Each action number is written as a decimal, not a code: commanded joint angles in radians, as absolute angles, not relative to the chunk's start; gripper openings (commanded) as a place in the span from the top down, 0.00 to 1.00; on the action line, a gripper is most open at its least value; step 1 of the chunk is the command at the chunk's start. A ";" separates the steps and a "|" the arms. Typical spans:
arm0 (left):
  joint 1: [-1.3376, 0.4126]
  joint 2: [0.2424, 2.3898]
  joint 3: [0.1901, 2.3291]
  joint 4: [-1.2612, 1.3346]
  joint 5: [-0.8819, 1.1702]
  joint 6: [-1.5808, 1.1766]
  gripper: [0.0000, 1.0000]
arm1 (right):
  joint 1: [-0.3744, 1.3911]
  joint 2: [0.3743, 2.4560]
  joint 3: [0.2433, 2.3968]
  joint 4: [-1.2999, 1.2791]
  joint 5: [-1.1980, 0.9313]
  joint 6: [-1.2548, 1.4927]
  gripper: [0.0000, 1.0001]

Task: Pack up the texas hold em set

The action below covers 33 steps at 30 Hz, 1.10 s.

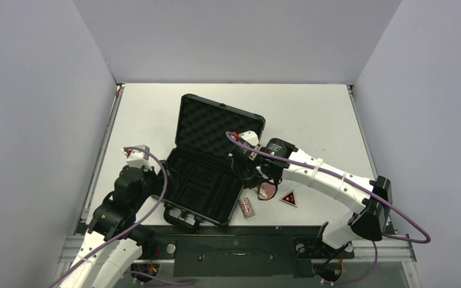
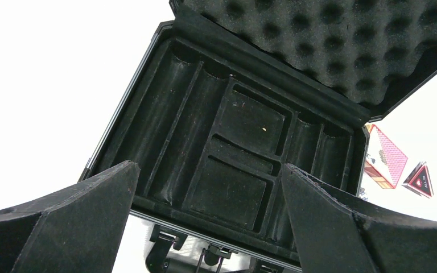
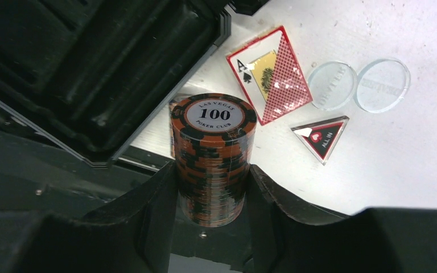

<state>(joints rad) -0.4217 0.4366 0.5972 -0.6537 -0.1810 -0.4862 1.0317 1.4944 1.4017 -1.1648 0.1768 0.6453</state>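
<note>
The black case (image 1: 207, 187) lies open, its egg-crate foam lid (image 1: 216, 123) standing up at the back. Its tray compartments (image 2: 227, 148) are empty. My right gripper (image 3: 213, 170) is shut on a reddish-brown chip roll (image 3: 213, 151), held upright above the table by the case's right edge (image 3: 148, 85). In the top view this gripper (image 1: 263, 177) is just right of the case. A second chip roll (image 1: 247, 207) lies on the table by the case's front right corner. The pink card box (image 3: 268, 74) and red-black triangle (image 3: 320, 136) lie to the right. My left gripper (image 2: 207, 187) is open over the case's left side.
Two clear round discs (image 3: 331, 85) (image 3: 382, 85) lie on the table beside the card box. The case's latches (image 1: 183, 216) hang at the table's near edge. The card box (image 2: 387, 162) and triangle (image 2: 420, 179) also show in the left wrist view.
</note>
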 commanded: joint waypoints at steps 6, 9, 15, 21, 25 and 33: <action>-0.415 0.503 0.678 -0.670 -0.154 -0.523 0.04 | 1.051 1.552 1.528 -1.086 0.155 0.770 1.00; -0.413 0.518 0.694 -0.691 -0.157 -0.552 0.04 | 1.056 1.581 1.542 -1.065 0.145 0.802 1.00; -0.413 0.480 0.694 -0.697 -0.221 -0.597 0.04 | 1.067 1.622 1.585 -1.054 0.164 0.837 1.00; -0.414 0.503 0.715 -0.734 -0.254 -0.591 0.04 | 1.065 1.677 1.616 -1.074 0.186 0.870 1.00; -0.414 0.509 0.716 -0.726 -0.235 -0.546 0.04 | 1.060 1.713 1.644 -1.088 0.182 0.896 1.00; -0.414 0.455 0.691 -0.717 -0.231 -0.551 0.04 | 1.053 1.734 1.643 -1.076 0.153 0.907 1.00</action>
<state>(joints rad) -0.4187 0.4603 0.6708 -0.7315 -0.2230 -0.5545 1.0599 1.7580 1.5940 -1.1004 0.1440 0.8845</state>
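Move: The right hand, about 16 cm above the table, already holds the orange 100 chip stack. The case's right-hand chip slots lie about 9 cm to its left, level fore and aft and some 14 cm below. Down on the table, the second chip stack is roughly 5 cm back and 1 cm left, the card deck 3 cm ahead and 6 cm right. From the left hand, the slots are some 20 cm right, 5 cm back and 15 cm below. Still pinching the orange chip stack, the right hand carries it about 8 cm to the left, drifting slightly forward, from beside the open case to over its right-hand slots. It rises a little at first, then sinks to end some 2 cm lower than it began, turning about 10 degrees clockwise, grip unchanged. ##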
